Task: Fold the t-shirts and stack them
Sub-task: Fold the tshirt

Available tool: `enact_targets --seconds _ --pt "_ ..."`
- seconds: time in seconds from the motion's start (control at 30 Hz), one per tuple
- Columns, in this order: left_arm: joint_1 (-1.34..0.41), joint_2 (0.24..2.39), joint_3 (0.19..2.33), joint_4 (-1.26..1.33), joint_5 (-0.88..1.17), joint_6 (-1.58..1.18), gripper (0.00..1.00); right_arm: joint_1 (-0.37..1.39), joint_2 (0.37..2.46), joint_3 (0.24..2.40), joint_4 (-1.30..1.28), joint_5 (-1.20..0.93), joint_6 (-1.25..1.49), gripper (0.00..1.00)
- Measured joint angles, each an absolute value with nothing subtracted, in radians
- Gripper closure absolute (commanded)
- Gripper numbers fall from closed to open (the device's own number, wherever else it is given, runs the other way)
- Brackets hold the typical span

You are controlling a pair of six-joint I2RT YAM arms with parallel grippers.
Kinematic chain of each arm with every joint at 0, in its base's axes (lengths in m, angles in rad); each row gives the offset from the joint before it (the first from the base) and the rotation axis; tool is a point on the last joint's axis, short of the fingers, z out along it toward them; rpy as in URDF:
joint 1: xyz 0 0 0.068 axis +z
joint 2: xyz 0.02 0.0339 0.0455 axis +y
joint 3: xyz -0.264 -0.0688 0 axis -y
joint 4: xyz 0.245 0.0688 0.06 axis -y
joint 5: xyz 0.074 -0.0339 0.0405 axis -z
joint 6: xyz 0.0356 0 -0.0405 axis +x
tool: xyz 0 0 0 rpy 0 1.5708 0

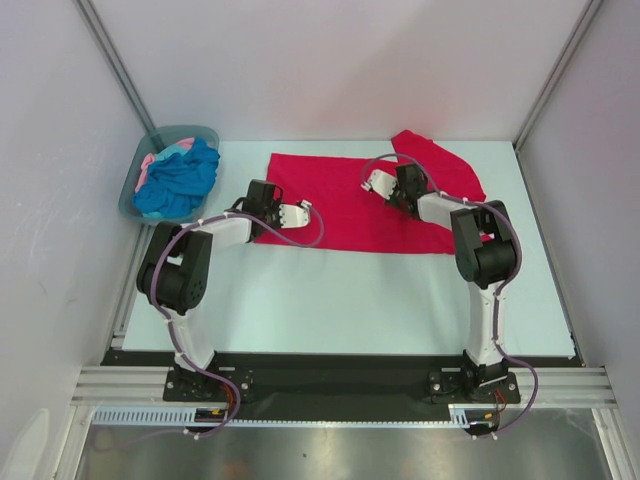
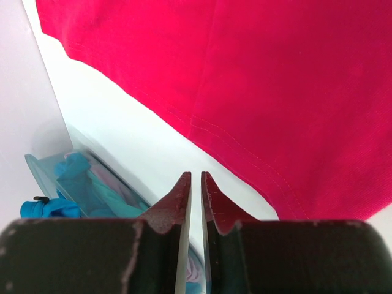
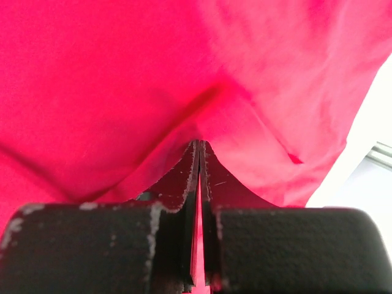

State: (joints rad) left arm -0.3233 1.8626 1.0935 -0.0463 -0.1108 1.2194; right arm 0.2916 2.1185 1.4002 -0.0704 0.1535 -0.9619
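Observation:
A large crimson-red t-shirt [image 1: 345, 205] lies spread across the back middle of the table, its right part bunched up toward the back. My right gripper [image 1: 370, 183] [image 3: 199, 142] is shut on a fold of this red t-shirt [image 3: 122, 79], and red cloth shows between its fingers. My left gripper [image 1: 303, 210] [image 2: 196, 174] hovers by the shirt's left hem [image 2: 245, 153], its jaws only a narrow slit apart with nothing in them. A turquoise-blue t-shirt [image 1: 180, 180] [image 2: 73, 177] and a pale pink t-shirt [image 1: 150, 160] lie crumpled in the tub.
The grey-teal plastic tub [image 1: 185, 130] [image 2: 37, 168] stands at the back left corner against the wall. White walls and metal posts close in the table on three sides. White table [image 1: 340, 300] lies bare between the shirt and the arm bases.

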Motion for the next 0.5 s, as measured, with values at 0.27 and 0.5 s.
enact_targets --seconds 0.27,0.5 --pt "-0.323 1.863 1.093 -0.046 -0.111 1.212 0.85 0.297 2.167 1.462 -0.030 0.173 -0.980 1.00" --pt "-0.323 1.861 1.094 -0.047 -0.120 1.213 0.35 0.290 2.181 1.513 -0.033 0.195 -0.953 0.47"
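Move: The right hand is shut and low over the right part of the red t-shirt. The sleeve that sticks out of the far side lies about 12 cm ahead and 4 cm left of it, and a V-shaped wrinkle is right under its fingertips, some 2 cm ahead. The left hand hovers about 3 cm above the table, with the shirt's left edge roughly 4 cm to its right, level with it. The basket is about 8 cm ahead and 18 cm left of that hand. Forward across the t-shirt towards the sticking-out sleeve, the right hand slides on about 3.5 cm with shut fingers. It creeps up slightly, then climbs faster to nearly 2 cm higher, lifting off the cloth as its fingers part to about a third and its tips tilt a little upward. The left hand stays put beside the shirt's left edge and at the end opens its slightly parted fingers wider, touching nothing. ##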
